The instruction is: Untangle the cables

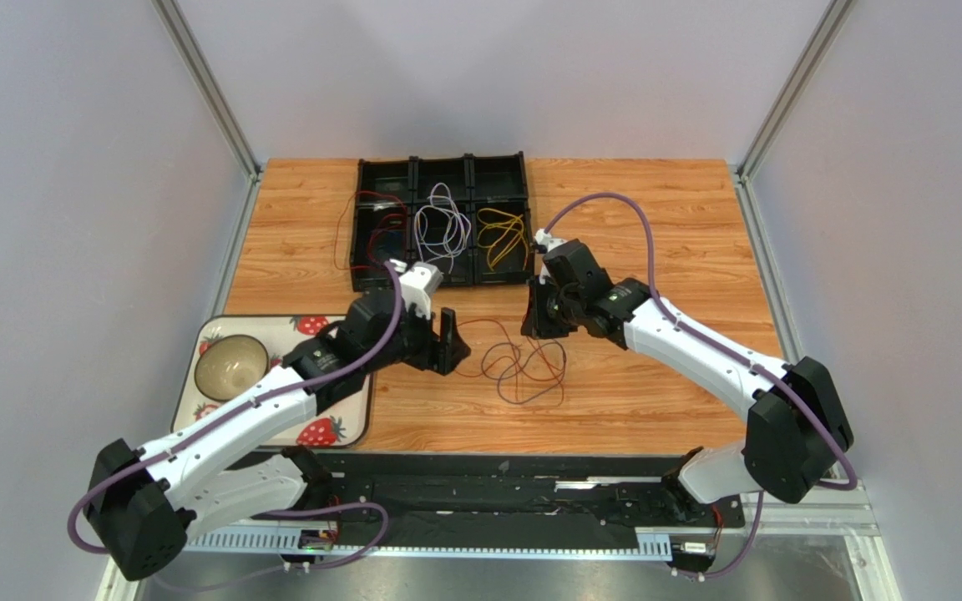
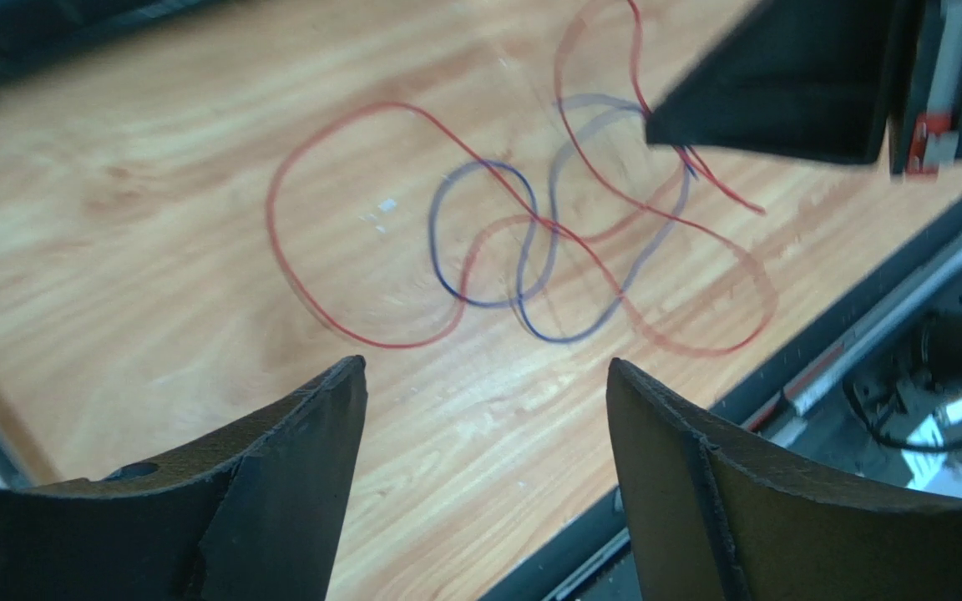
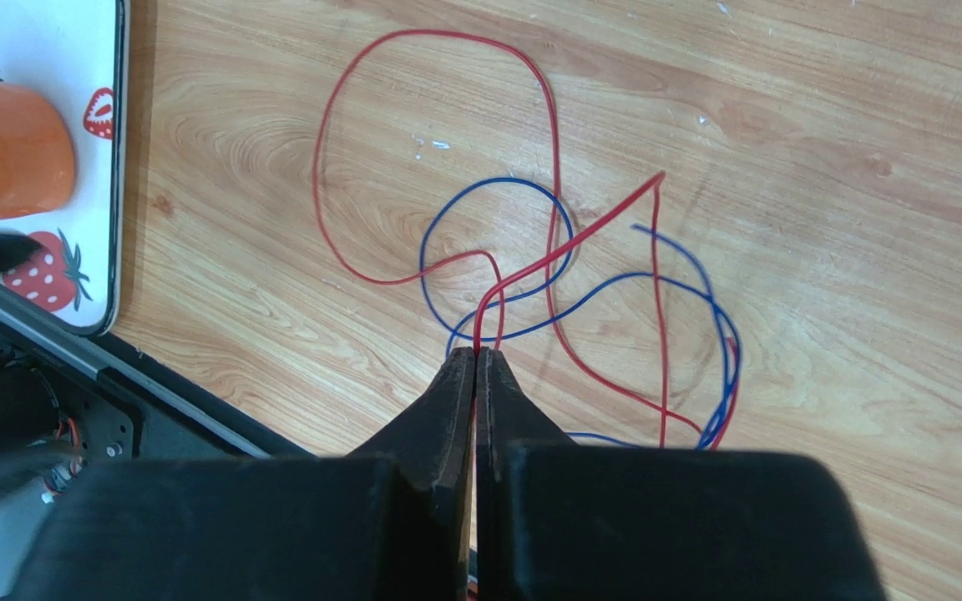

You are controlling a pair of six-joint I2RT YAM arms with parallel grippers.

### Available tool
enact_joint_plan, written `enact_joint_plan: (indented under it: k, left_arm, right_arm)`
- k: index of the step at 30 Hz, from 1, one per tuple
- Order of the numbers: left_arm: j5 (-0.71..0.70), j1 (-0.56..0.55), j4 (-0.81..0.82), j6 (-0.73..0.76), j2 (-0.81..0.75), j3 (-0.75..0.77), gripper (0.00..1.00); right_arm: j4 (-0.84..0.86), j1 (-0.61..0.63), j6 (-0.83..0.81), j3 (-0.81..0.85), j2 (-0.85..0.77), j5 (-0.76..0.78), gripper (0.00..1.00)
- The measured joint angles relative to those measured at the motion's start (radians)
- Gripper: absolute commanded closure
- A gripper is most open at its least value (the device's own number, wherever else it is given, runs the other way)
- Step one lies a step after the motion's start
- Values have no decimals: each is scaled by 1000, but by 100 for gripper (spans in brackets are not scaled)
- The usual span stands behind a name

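A red cable [image 3: 449, 38] and a blue cable [image 3: 486, 184] lie looped through each other on the wooden table [image 1: 674, 376], seen as a small tangle [image 1: 526, 369] from above. My right gripper [image 3: 476, 354] is shut on the red cable, which runs out from between its tips. My left gripper [image 2: 486, 373] hovers open just left of the tangle, nothing between its fingers; the red cable [image 2: 275, 238] and blue cable [image 2: 442, 269] lie ahead of it. More cables rest in the black tray's compartments: dark red [image 1: 380, 226], white and lilac [image 1: 442, 226], yellow [image 1: 502, 236].
The black compartment tray [image 1: 442, 160] stands at the back centre. A strawberry-print tray [image 1: 323, 432] with a bowl [image 1: 229, 363] sits at the near left. The table's near edge meets a black rail [image 1: 511, 470]. Metal frame posts stand at the back corners.
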Motion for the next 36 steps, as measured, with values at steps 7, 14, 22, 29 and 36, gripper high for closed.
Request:
enact_joint_plan:
  k: [7,14,22,29,36]
  left_arm:
    - [-57,-172,92,-42,98,-72,25]
    - [-164,-269,164,-74,292,-56,28]
    - [-235,-286,249,-130,443,-53,29]
    - [-266,-332,313,-146,481,0,33]
    - [-312,-341,317,-154,578,72,47]
  right_arm:
    - [7,0,0,0,0,26,100]
    - [1,-5,-5,0,-12,61,100]
    - [-15,-25,-32,-18,-84,95,100]
    - [-13,-24,-31,-104,-92,73,100]
    - [-5,-24,-31,-114,-95,50,100]
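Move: About 2 cm ahead of the open left hand, 10 cm to its right and 15 cm below it lies the spot where a red strand crosses the blue cable, on the left side of the tangle. The strand pinched by the right hand is 12 cm to the left hand's right, 3 cm farther out and 4 cm lower; the black box is roughly 30 cm ahead and 2 cm left. From the right hand, the crossing lies level, 2 cm left and 11 cm below. Sinking about 12 cm and drifting right and slightly back, the open left hand drops beside the right gripper, then slides farther right, low over the red-and-blue crossing, some 10 cm rightward in all. Its fingers begin to narrow around the red strand below but stay well apart. The right hand keeps its pinch on the raised red strand and shifts about 3 cm right. ##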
